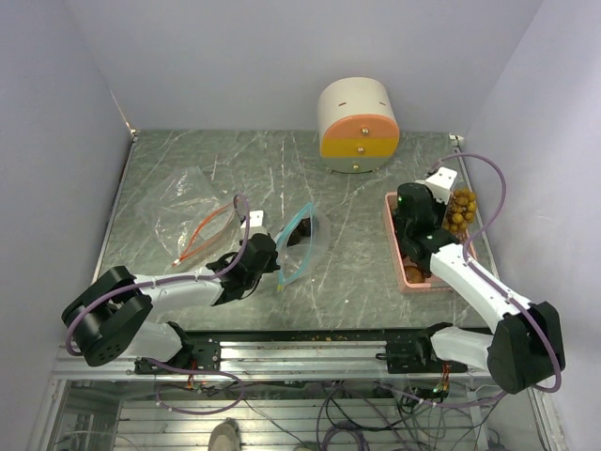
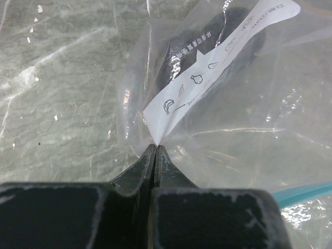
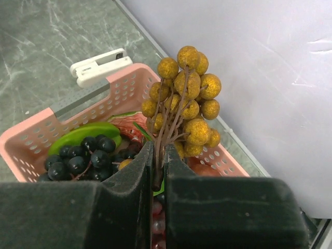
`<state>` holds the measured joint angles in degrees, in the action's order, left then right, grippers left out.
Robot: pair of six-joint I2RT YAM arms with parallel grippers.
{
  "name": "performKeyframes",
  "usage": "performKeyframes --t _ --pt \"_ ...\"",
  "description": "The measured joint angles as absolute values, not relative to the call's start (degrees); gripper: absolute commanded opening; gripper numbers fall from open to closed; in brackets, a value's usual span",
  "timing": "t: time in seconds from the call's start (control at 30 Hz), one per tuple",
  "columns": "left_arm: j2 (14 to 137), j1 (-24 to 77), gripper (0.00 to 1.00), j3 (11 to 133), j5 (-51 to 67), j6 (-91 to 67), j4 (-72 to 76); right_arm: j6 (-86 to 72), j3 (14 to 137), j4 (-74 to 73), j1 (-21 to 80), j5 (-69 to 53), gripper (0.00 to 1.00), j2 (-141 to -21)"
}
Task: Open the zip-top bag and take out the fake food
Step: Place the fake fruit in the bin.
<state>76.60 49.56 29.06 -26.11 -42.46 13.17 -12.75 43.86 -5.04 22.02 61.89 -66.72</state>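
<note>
My left gripper [image 2: 155, 148] is shut on the edge of a clear zip-top bag [image 2: 223, 104] with a white label and a teal zip [image 2: 306, 191]. From above, this bag [image 1: 297, 246] stands partly lifted off the table beside the left gripper [image 1: 270, 260]. A dark shape shows through the plastic, but I cannot tell what it is. My right gripper [image 3: 160, 150] is shut on the stem of a tan-yellow grape bunch [image 3: 188, 93], held above the pink basket [image 3: 124, 85]. In the basket lie dark purple grapes [image 3: 82, 158], a green piece [image 3: 78, 136] and reddish fruit [image 3: 207, 168].
A second clear bag [image 1: 192, 221] with a red-orange zip lies flat at the left of the table. A round cream container [image 1: 357, 125] with an orange and yellow front stands at the back. A white clip [image 3: 98, 65] lies beyond the basket [image 1: 415, 277], close to the right wall.
</note>
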Motion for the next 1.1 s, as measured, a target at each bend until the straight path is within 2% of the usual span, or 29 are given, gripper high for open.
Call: performKeyframes --t 0.43,0.63,0.83,1.07,1.1 --pt "76.49 49.56 0.08 28.58 -26.76 -42.24 13.02 -11.79 42.35 7.27 18.87 51.68 0.00 -64.12" --pt "76.49 49.56 0.08 28.58 -26.76 -42.22 13.02 -18.74 42.04 7.55 12.05 45.76 0.00 -65.25" --pt "76.42 49.56 0.08 28.32 -26.85 -42.19 12.99 -33.21 29.65 12.21 -2.79 27.09 0.00 -64.95" --pt "75.94 49.56 0.08 28.29 -27.22 -41.98 12.60 -43.05 22.13 18.92 -9.82 12.10 0.00 -64.53" --pt "75.94 49.56 0.08 28.29 -27.22 -41.98 12.62 -43.81 21.74 19.53 -10.07 10.83 0.03 -64.51"
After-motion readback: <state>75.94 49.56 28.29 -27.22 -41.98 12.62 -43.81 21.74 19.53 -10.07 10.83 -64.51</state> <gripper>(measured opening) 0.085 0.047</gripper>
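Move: The right hand, berry bunch already pinched by its stems, is over the bin: the bin's middle lies some 16 cm below it, about 3 cm back and 1 cm right. The black grapes sit roughly 4 cm ahead, 6 cm left and 14 cm below; the pomegranate about 11 cm back and 4 cm left. The white clip lies 12 cm ahead, 1 cm right. From the left hand the bin is about 6 cm ahead and 43 cm right. Take the right hand a few centimetres forward and up over the bin, then swing it down about 13 cm, going right and a little back, towards the far part of the bin. Roll the wrist some 45 degrees on the way so the hand's left side rises, letting the fingers come round to point more forward and down, and keep them shut on the stems. ##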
